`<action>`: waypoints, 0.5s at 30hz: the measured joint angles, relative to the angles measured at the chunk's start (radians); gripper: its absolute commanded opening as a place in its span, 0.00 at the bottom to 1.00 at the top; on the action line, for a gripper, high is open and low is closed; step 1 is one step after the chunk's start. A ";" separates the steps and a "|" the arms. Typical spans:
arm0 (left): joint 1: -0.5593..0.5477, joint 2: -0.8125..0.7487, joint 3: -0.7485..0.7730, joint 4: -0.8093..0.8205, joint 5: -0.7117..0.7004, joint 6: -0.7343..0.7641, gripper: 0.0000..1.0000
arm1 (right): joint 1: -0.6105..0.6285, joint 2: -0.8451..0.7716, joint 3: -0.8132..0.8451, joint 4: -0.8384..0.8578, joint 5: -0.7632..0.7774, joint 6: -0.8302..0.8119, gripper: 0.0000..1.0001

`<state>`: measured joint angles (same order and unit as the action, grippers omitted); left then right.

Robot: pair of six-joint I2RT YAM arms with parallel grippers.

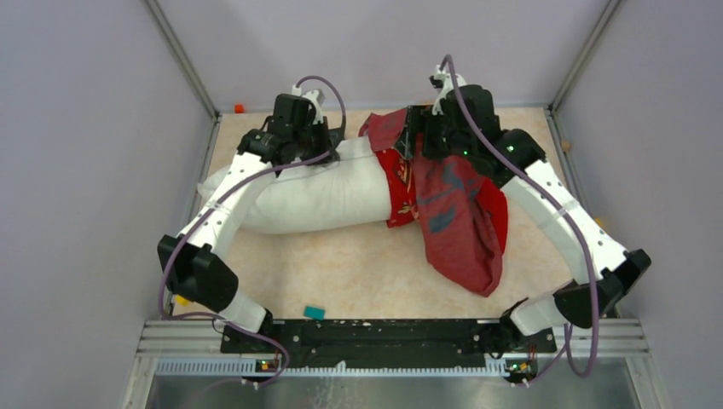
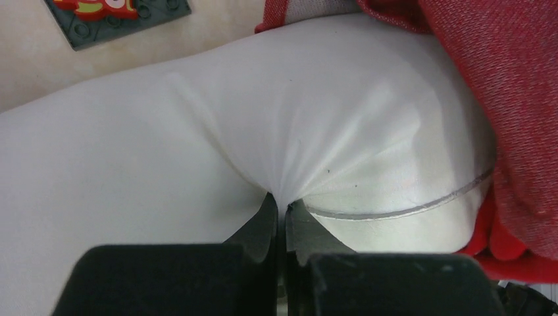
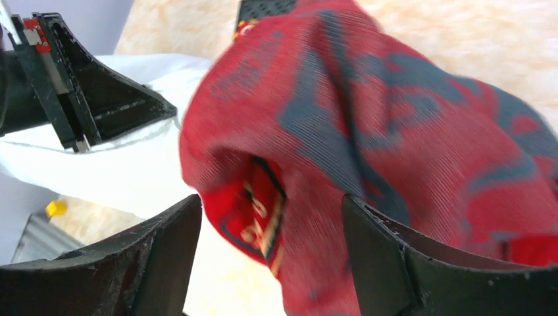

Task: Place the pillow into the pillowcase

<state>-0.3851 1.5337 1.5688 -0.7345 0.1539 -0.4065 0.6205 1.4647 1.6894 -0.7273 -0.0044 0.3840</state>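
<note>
The white pillow (image 1: 311,198) lies across the table's far half, with its right end inside the mouth of the red pillowcase (image 1: 460,220). My left gripper (image 1: 334,156) is shut on a pinch of pillow (image 2: 197,131) fabric, which puckers at the left gripper's (image 2: 281,201) tips. The pillowcase (image 2: 503,79) edge lies just to its right. My right gripper (image 1: 416,143) hovers over the pillowcase's far end. In the right wrist view the right gripper (image 3: 270,197) stands open. A blurred fold of pillowcase (image 3: 368,118) hangs loose between its wide jaws, with the pillow (image 3: 118,168) behind.
A dark grey studded plate (image 2: 118,16) with red print lies on the table beyond the pillow. A small teal block (image 1: 315,313) sits near the front rail, a yellow piece (image 1: 181,300) by the left arm's base. Grey walls close in on three sides.
</note>
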 measured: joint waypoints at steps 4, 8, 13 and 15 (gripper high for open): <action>0.052 0.041 0.000 0.051 0.031 -0.007 0.00 | 0.035 -0.088 -0.010 -0.052 0.170 0.002 0.76; 0.095 0.049 0.000 0.072 0.058 -0.010 0.00 | 0.086 -0.208 -0.160 -0.072 0.304 0.027 0.77; 0.139 0.054 0.000 0.082 0.067 -0.006 0.00 | 0.100 -0.315 -0.437 -0.101 0.389 0.079 0.78; 0.147 0.055 0.000 0.087 0.067 -0.003 0.00 | 0.100 -0.336 -0.544 -0.094 0.393 0.096 0.78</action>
<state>-0.2382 1.5890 1.5688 -0.6476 0.2207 -0.4091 0.7204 1.1286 1.1450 -0.8215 0.3882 0.4797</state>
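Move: The pillowcase's loose near end, trailing over the table, lies about 5 cm back from the right hand, some 14 cm to its right and roughly 27 cm below. The case's mouth band around the pillow's end is about 5 cm ahead, 2 cm left and 22 cm below. From the left hand, which already pinches the pillow, that band lies some 16 cm right, 1 cm ahead and 14 cm below; the pillow's middle sits 10 cm left, 2 cm back and 14 cm below. The pillow, still pinched in the shut left fingers, is carried forward and left by about 6 cm. Meanwhile the right hand, empty and wide open, swings right and back, rising slightly before dropping some 12 cm overall towards the pillowcase's loose near end; its wrist turns clockwise and rolls left side down. It closes on nothing. ##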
